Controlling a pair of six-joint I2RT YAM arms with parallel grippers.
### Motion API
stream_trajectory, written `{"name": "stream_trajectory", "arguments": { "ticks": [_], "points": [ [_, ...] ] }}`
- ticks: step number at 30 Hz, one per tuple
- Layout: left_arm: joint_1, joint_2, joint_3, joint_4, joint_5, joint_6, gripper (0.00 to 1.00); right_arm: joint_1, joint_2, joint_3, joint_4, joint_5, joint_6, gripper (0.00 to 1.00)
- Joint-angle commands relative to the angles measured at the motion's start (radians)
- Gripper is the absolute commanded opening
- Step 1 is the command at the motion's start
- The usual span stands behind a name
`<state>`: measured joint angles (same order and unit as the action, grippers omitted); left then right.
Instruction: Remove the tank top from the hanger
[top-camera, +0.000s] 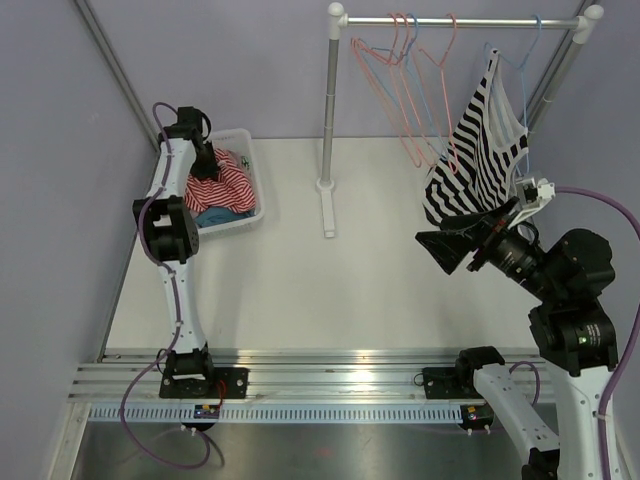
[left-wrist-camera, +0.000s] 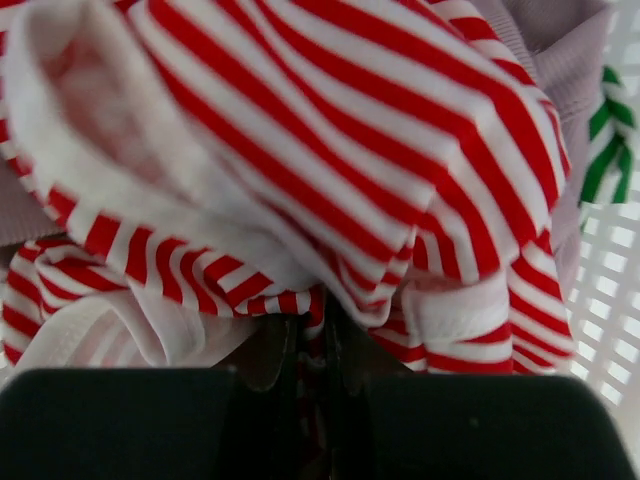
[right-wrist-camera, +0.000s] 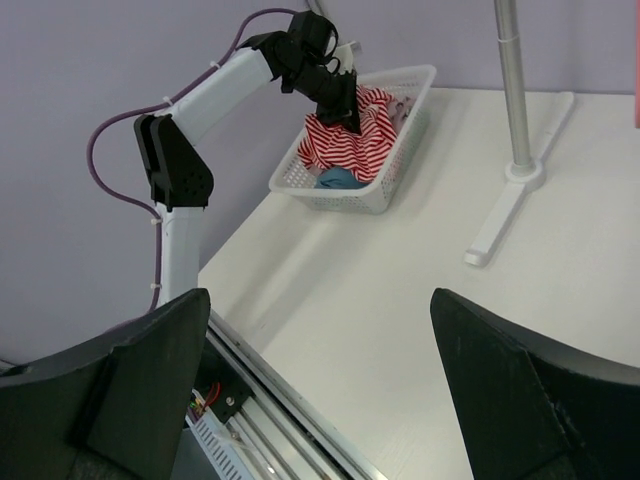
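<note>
A black-and-white striped tank top hangs on a blue hanger at the right end of the rail. My right gripper sits just below its lower hem. It is open, and the right wrist view shows this gripper with only bare table between its fingers. My left gripper is down in the white basket. In the left wrist view the left gripper is shut on a fold of a red-and-white striped garment.
A clothes rack stands at the back: its pole rises from a flat foot. Several bare pink and blue hangers hang on the rail. The basket also holds blue cloth. A purple wall closes the left side.
</note>
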<state>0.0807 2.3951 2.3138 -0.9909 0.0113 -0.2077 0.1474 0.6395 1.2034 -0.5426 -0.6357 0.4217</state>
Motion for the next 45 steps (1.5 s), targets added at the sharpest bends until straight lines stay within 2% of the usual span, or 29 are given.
{"name": "stream_trajectory", "arguments": {
  "ticks": [1,4,8,9,10,12,14,20,23,26,30,31,33,34,36,40,42,45],
  "points": [
    [-0.025,0.032,0.055,-0.077,0.009,0.008,0.11,-0.005,-0.001,0.067,-0.051,0.087,-0.029,0.99],
    [-0.025,0.006,0.071,-0.091,-0.007,-0.002,0.18,-0.005,-0.003,0.081,-0.066,0.099,-0.035,0.99],
    [-0.025,-0.085,0.082,-0.095,-0.007,-0.002,0.34,-0.005,0.021,0.105,-0.106,0.163,-0.049,0.99],
    [-0.025,-0.100,0.091,-0.107,-0.007,-0.004,0.40,-0.003,0.031,0.113,-0.137,0.181,-0.054,1.00],
    [-0.025,-0.114,0.114,-0.115,-0.007,-0.005,0.55,-0.005,0.041,0.133,-0.154,0.203,-0.063,0.99],
    [-0.024,-0.166,0.124,-0.126,-0.007,-0.007,0.69,-0.005,0.078,0.151,-0.201,0.269,-0.080,1.00],
    [-0.025,-0.224,0.128,-0.132,-0.007,-0.012,0.79,-0.003,0.112,0.183,-0.230,0.333,-0.107,0.99],
    [-0.016,-0.372,0.137,-0.137,0.055,-0.041,0.99,-0.005,0.193,0.275,-0.298,0.545,-0.172,0.99],
    [-0.021,-0.473,0.115,-0.150,0.053,-0.048,0.99,-0.005,0.227,0.327,-0.284,0.629,-0.208,0.99],
    [-0.030,-0.624,-0.014,-0.146,0.052,-0.045,0.99,-0.005,0.252,0.358,-0.251,0.725,-0.263,1.00],
    [-0.074,-0.900,-0.304,-0.075,-0.005,-0.036,0.99,-0.005,0.339,0.464,-0.266,0.817,-0.316,0.99],
    [-0.099,-1.022,-0.432,-0.060,-0.046,-0.044,0.99,-0.005,0.379,0.478,-0.264,0.881,-0.328,0.99],
    [-0.145,-1.131,-0.542,-0.017,-0.060,-0.048,0.99,-0.005,0.422,0.525,-0.260,0.936,-0.371,1.00],
    [-0.160,-1.231,-0.645,-0.003,-0.076,-0.059,0.99,-0.006,0.471,0.544,-0.261,0.974,-0.386,0.99],
    [-0.214,-1.318,-0.738,0.038,-0.080,-0.058,0.99,-0.008,0.546,0.603,-0.275,1.008,-0.416,0.99],
    [-0.312,-1.490,-0.915,0.077,-0.222,-0.058,0.99,-0.037,0.636,0.628,-0.223,0.998,-0.501,1.00],
    [-0.354,-1.580,-1.002,0.093,-0.241,-0.065,0.99,-0.074,0.673,0.646,-0.174,0.955,-0.514,1.00],
    [-0.360,-1.683,-1.135,0.132,-0.215,-0.075,0.99,-0.140,0.773,0.711,-0.138,0.912,-0.535,0.99]
  ]
}}
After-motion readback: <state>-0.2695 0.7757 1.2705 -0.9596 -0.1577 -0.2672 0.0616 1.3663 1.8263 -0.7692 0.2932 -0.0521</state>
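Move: The right hand, open and empty, has the black-striped tank top hanging some 36 cm ahead, 17 cm to its right, its middle about 12 cm lower; the empty hangers are about 34 cm straight ahead and 5 cm higher. The left hand still pinches the red-striped top, whose middle lies about 2 cm back and 4 cm right, 2 cm lower; the basket's middle is 3 cm back, 1 cm right and 4 cm lower. Left releases red-striped top, rises, withdraws 33 cm; open right hand swings 25 cm forward-right towards black-striped tank top. ##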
